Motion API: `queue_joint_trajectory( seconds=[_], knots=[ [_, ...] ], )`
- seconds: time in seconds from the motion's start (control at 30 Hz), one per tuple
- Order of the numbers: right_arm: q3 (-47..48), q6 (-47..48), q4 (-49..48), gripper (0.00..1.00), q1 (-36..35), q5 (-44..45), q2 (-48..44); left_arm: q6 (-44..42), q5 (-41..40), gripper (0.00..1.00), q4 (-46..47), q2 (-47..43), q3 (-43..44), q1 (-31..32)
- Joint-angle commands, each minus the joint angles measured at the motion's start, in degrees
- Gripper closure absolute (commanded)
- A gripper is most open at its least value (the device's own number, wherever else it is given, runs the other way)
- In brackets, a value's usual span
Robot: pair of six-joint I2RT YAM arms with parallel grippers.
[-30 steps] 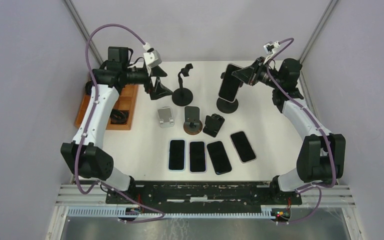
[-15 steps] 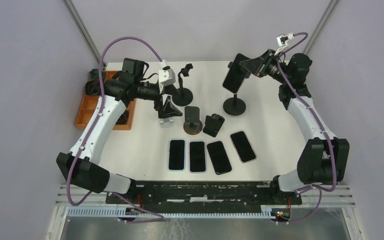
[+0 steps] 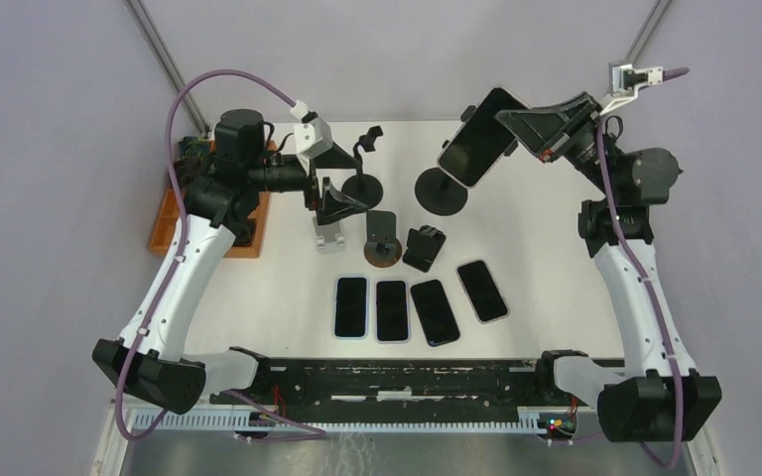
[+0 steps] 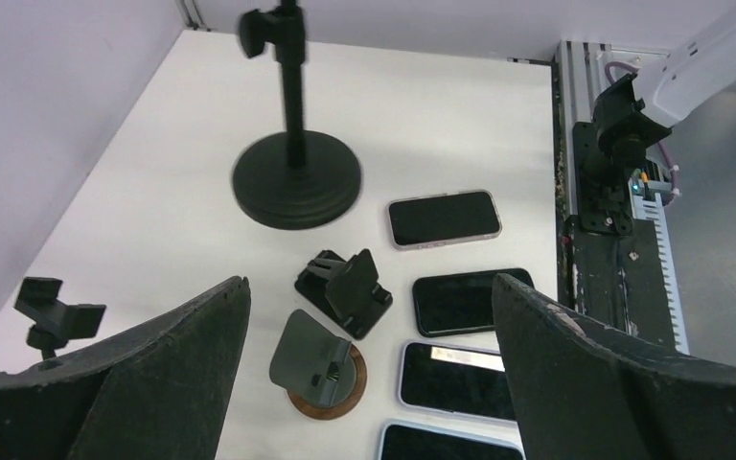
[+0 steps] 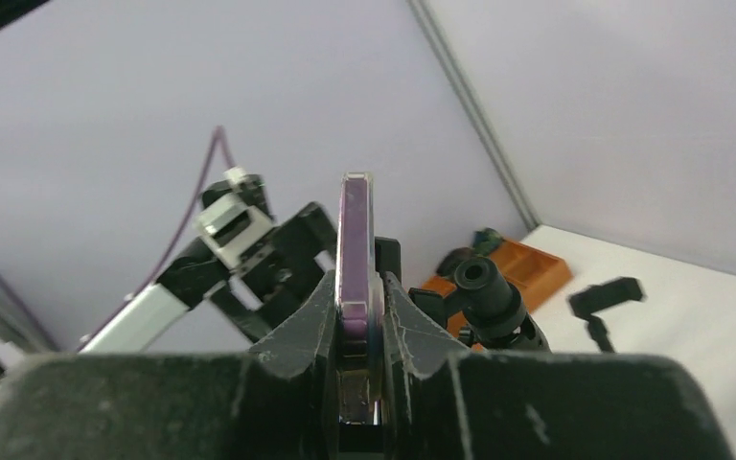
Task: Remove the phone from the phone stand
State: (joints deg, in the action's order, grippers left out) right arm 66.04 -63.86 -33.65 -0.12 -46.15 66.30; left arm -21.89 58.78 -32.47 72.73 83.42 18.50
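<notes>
My right gripper (image 3: 504,119) is shut on the upper end of the phone (image 3: 475,149), a dark phone with a purple edge (image 5: 355,240). It holds the phone tilted, high above the table's far side. The phone stand (image 3: 441,192), a black pole on a round base (image 4: 295,178), hangs below and left of the phone, its base blurred. A black knob of the stand (image 5: 484,284) lies close beside the phone; the stand is still attached to the phone. My left gripper (image 3: 342,196) hangs open over the small stands, nothing between its fingers (image 4: 177,364).
Several phones (image 3: 392,310) lie flat in a row near the front. A silver stand (image 3: 329,238), a round wooden-based stand (image 3: 382,243) and a black folding stand (image 3: 424,248) sit mid-table. A second pole stand (image 3: 362,183) and an orange tray (image 3: 248,213) stand at the back left.
The right arm has risen and swung right, lifting and tilting the phone. The stand's round base has lifted off the table and swung left and farther back. My left gripper has shifted a little right, still open.
</notes>
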Motion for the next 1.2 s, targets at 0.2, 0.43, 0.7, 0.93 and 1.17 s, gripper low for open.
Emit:
queue_joint_trajectory(
  seconds=[0.2,0.43,0.7,0.93,1.17],
  knots=[
    [-2.2,-12.8,-14.2,1.00,-12.0,5.1,-7.2,14.6,-1.8,0.00,18.8,-3.9,-6.4,7.1],
    [-4.0,-10.4,-12.9,1.00,-20.2,7.9,-7.7,17.7,-2.3,0.00,22.4,-2.1,-4.0,14.7],
    [-7.1,-11.1,-16.8,1.00,-26.0,9.7,-7.0,17.0,-2.5,0.06,22.2,-0.8,-3.5,16.4],
    [-10.0,-11.2,-19.3,1.00,-28.7,10.8,-6.8,11.3,0.0,0.50,14.9,0.9,-1.6,16.7],
    [-11.5,-11.7,-22.0,1.00,-28.8,11.1,-6.2,4.9,1.7,0.98,6.7,0.1,-2.5,17.2]
  ],
)
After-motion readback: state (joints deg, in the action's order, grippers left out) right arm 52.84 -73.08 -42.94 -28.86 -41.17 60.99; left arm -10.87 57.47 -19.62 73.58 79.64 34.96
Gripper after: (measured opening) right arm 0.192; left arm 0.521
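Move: The black pole of the tall stand, already in the air with its phone, is some 10 cm ahead of the open left gripper, 21 cm to its right and slightly higher. From that gripper, the empty tall stand is about 16 cm ahead, level sideways and 18 cm down; the wood-based stand is 2 cm ahead, 6 cm right and 24 cm down. From the right hand, the pole is roughly 5 cm ahead, 5 cm left and 8 cm below. Keeping its grip on the phone's edge, the right hand brings phone and stand to the left gripper, first mainly back with a small rise, then left while sinking, about 12 cm back and 12 cm left in all and turning nearly 30 degrees counter-clockwise. The left hand goes to meet it, some 8 cm right and 6 cm back with a slight clockwise turn, then shuts its wide-open fingers about halfway until they pinch the upper end of the stand's pole beside the phone. ##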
